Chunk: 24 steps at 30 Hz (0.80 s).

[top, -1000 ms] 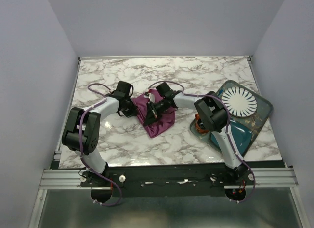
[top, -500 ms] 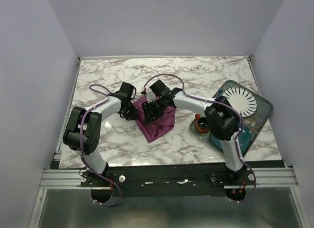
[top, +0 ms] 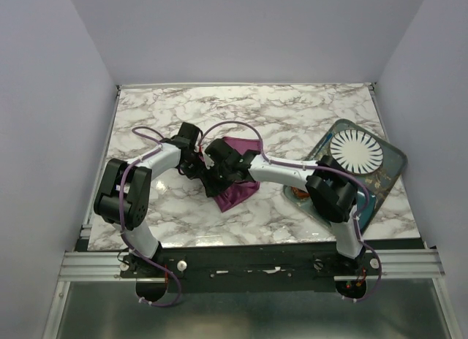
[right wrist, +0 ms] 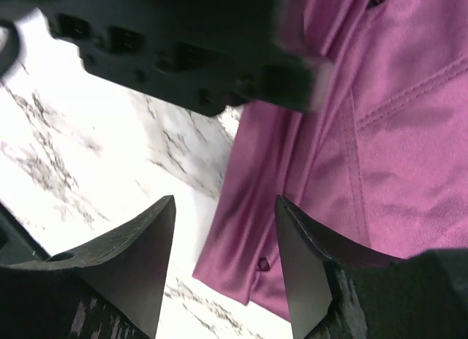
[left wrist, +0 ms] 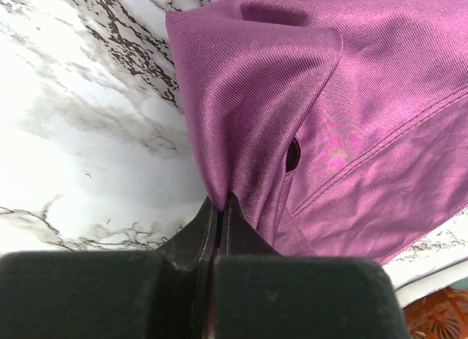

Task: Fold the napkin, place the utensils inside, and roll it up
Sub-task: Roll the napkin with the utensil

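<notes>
The plum-purple napkin (top: 237, 196) lies bunched in folds on the marble table, between the two arms. My left gripper (top: 198, 166) is at its left side, and in the left wrist view the gripper (left wrist: 220, 202) is shut on a pinched fold of the napkin (left wrist: 329, 98). My right gripper (top: 214, 180) hangs just beside the left one, over the napkin's near-left edge. In the right wrist view it (right wrist: 223, 207) stands open above the napkin's hem (right wrist: 241, 273), with nothing between its fingers. A blue utensil is in view on the tray, left of the plate.
A dark tray (top: 395, 161) at the right holds a white plate (top: 356, 150) and a teal-blue mat (top: 363, 199). A small orange-rimmed cup (top: 297, 193) sits at the tray's left edge. The left gripper's black body (right wrist: 183, 47) fills the top of the right wrist view.
My right gripper has opened, let go of the napkin and turned, still right beside the left gripper. The napkin is about as wide as before. The left gripper keeps its hold.
</notes>
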Motion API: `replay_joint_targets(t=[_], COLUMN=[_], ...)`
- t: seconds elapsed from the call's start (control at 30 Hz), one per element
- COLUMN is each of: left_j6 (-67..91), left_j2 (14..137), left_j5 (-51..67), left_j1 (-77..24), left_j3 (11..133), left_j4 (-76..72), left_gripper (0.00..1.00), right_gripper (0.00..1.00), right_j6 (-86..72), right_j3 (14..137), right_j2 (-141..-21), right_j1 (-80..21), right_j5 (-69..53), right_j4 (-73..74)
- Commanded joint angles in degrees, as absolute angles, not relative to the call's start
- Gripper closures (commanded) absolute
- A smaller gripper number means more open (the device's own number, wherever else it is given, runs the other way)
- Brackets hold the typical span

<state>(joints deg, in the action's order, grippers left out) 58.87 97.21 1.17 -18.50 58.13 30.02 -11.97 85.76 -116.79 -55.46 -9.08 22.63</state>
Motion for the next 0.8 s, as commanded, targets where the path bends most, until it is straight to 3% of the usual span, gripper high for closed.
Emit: replay_joint_targets(t=[0.0,0.23,0.4,0.63,0.7,0.77], left_j6=[60.4,60.9,61.7,61.4,60.2,58.9], left_j2=[97.8,97.5,97.6,97.1,97.2,97.0], left_j5=[1.7,2.4,3.4,3.7,4.0,4.2], left_j1=[-18.8,-18.5,-18.4,-18.0,-17.9,-17.8], left_j3=[57.0,57.4,57.1,56.9,57.2,57.5], left_j4=[32.7,33.1,33.6,33.3,33.1,32.7], left_gripper=[1.0,1.0,1.0,1.0,1.0,1.0], right_gripper=[0.36,0.36,0.43,0.9,0.98,1.0], right_j6=[-12.2,-11.5,-13.1,-13.9,-13.3,-13.1], right_j3=[85.8,85.3,83.7,79.7,78.8,77.8], right_j2=[-118.8,-122.7,-124.0,-122.8,-122.3,-122.2], right_j1=[-57.6,-59.4,-59.9,-59.8,-59.1,-57.8], right_j5=[-0.6,5.4,10.1,6.2,1.4,-4.3], right_j4=[19.1,18.4,18.4,16.1,14.3,13.5])
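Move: The stretch of rolled napkin edge to be gripped lies about 2 cm ahead of the open right fingers and 3 cm below them. The roll's near corner is some 5 cm back and 4 cm right of them; the left gripper stands roughly 5 cm ahead and 4 cm left. The orange mug is about 25 cm to the right, level with them. From the left gripper, the same stretch lies about 3 cm back and 4 cm right. Lower the open right gripper about 3 cm, easing it some 2 cm forward and tilting its fingertips about 10 degrees outward, until the fingers straddle the rolled edge just nearer the base than the left gripper. Then stop and close them nearly shut to pinch the roll. Meanwhile keep the left fingers shut on the cloth, holding their place. ##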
